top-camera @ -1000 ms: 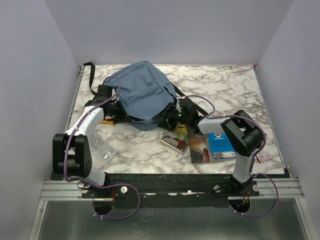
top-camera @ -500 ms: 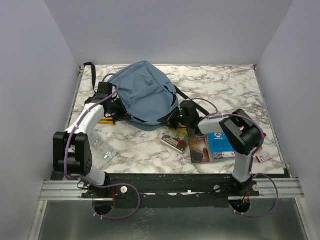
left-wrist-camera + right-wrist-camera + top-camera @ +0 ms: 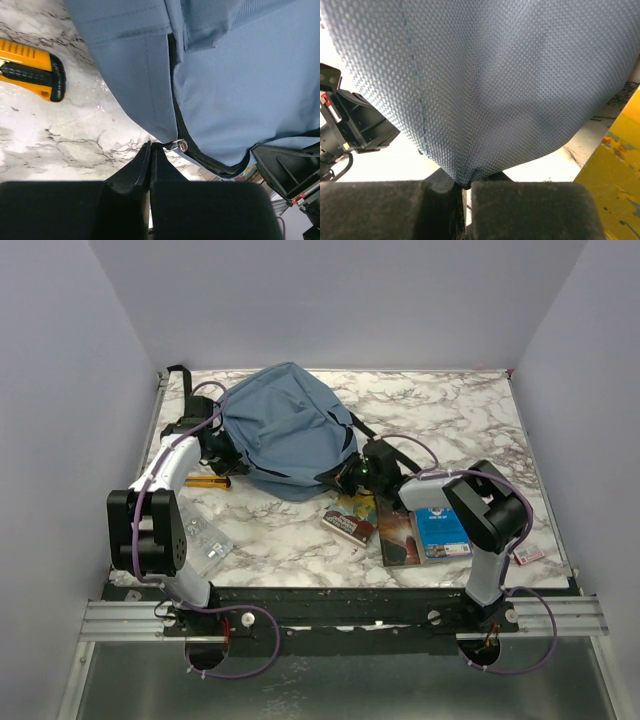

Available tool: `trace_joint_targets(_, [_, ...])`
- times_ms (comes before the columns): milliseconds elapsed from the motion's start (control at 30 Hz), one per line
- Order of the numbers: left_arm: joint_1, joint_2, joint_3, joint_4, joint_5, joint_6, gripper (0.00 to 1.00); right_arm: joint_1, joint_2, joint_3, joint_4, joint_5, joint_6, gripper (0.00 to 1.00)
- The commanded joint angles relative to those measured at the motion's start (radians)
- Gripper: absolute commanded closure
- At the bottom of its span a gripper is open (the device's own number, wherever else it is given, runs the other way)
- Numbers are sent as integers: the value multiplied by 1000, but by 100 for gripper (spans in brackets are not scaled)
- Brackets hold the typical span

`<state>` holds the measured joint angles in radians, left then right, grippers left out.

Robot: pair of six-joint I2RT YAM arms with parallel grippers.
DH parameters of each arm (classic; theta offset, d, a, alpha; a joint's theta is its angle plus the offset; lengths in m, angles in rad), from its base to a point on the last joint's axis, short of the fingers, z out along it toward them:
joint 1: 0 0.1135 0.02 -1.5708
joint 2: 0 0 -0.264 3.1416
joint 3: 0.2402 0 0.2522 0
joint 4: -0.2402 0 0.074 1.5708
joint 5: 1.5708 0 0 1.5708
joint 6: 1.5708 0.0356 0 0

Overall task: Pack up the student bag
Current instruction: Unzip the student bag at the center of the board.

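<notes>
The student bag (image 3: 287, 430), dusty blue with black straps, lies at the back middle of the marble table. My left gripper (image 3: 222, 453) is at the bag's left edge. In the left wrist view its jaws (image 3: 151, 145) are shut on the short black pull tab next to the metal zip ring (image 3: 180, 145). The black zip (image 3: 210, 162) runs to the right from there. My right gripper (image 3: 347, 478) is at the bag's near right corner, and its jaws (image 3: 464, 184) are shut on a fold of the bag's blue mesh fabric (image 3: 490, 90).
A yellow and black utility knife (image 3: 210, 481) lies left of the bag. Three books (image 3: 350, 516) (image 3: 400, 530) (image 3: 441, 531) lie in front of the right arm. A clear plastic pack (image 3: 205, 542) sits near the left arm's base, a small pink item (image 3: 527, 555) at the right edge.
The right gripper has closed on the bag's fabric. The left arm has moved left along the bag's edge with the zip pull held, and the bag has shifted slightly.
</notes>
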<state>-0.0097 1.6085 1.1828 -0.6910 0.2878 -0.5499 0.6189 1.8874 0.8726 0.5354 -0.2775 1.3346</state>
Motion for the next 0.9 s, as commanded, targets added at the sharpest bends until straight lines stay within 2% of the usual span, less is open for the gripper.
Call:
trace_joint_targets(0, [63,26,73,-4,-139,9,100,-19,-33,-36,-20,57,-24,99])
trace_joint_targets(167, [63,55,91,-3,-113,4,100,-19,-23,-22,11,22,-70,99])
trace_joint_targets(400, [67,46,103,1,-118,14,100,-20,-22,51,-69,-17,-183,100])
trace_joint_targets(467, [65,22,93,6,-70,1,100,-18,-21,86,-105,-61,-257,88])
trace_joint_targets(500, [61,5,85,13,-51,3,93,-16,-40,88,-131,-58,-301,72])
trace_joint_targets(567, [51,-50,52,39,-27,17,72,-15,-84,121,-260,-34,-413,53])
trace_joint_targets(600, [47,-84,27,54,-13,28,65,-16,-111,142,-346,-11,-485,44])
trace_joint_targets(733, [35,-216,-70,117,19,39,42,-15,-251,152,-578,79,-678,26])
trace_joint_targets(867, [-50,-338,-120,175,70,41,29,-15,-374,146,-821,261,-780,17])
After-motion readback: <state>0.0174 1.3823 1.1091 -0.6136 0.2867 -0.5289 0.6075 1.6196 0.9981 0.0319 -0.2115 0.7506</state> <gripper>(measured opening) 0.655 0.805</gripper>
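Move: The zipper pull is already pinched in the left fingers, with the zipper's left end only about 3 cm ahead and 1 cm left of them; the utility knife lies roughly 7 cm left and 3 cm back, some 6 cm lower. The right fingers already grip the student bag's near edge, with the zipper pull about 16 cm to their left and 2 cm farther out. From the right hand, the yellow book is about 6 cm right, 5 cm back and 4 cm lower. Keep the bag's near edge pinched in the right gripper while the left draws the zipper pull the last bit forward and left, about 2 cm, towards the zipper's left end. Then open both grippers and let go: lift the left about 5 cm, tipping its fingers forward some 15 degrees; raise the right about as far, backing off to the right with the wrist rolling. ##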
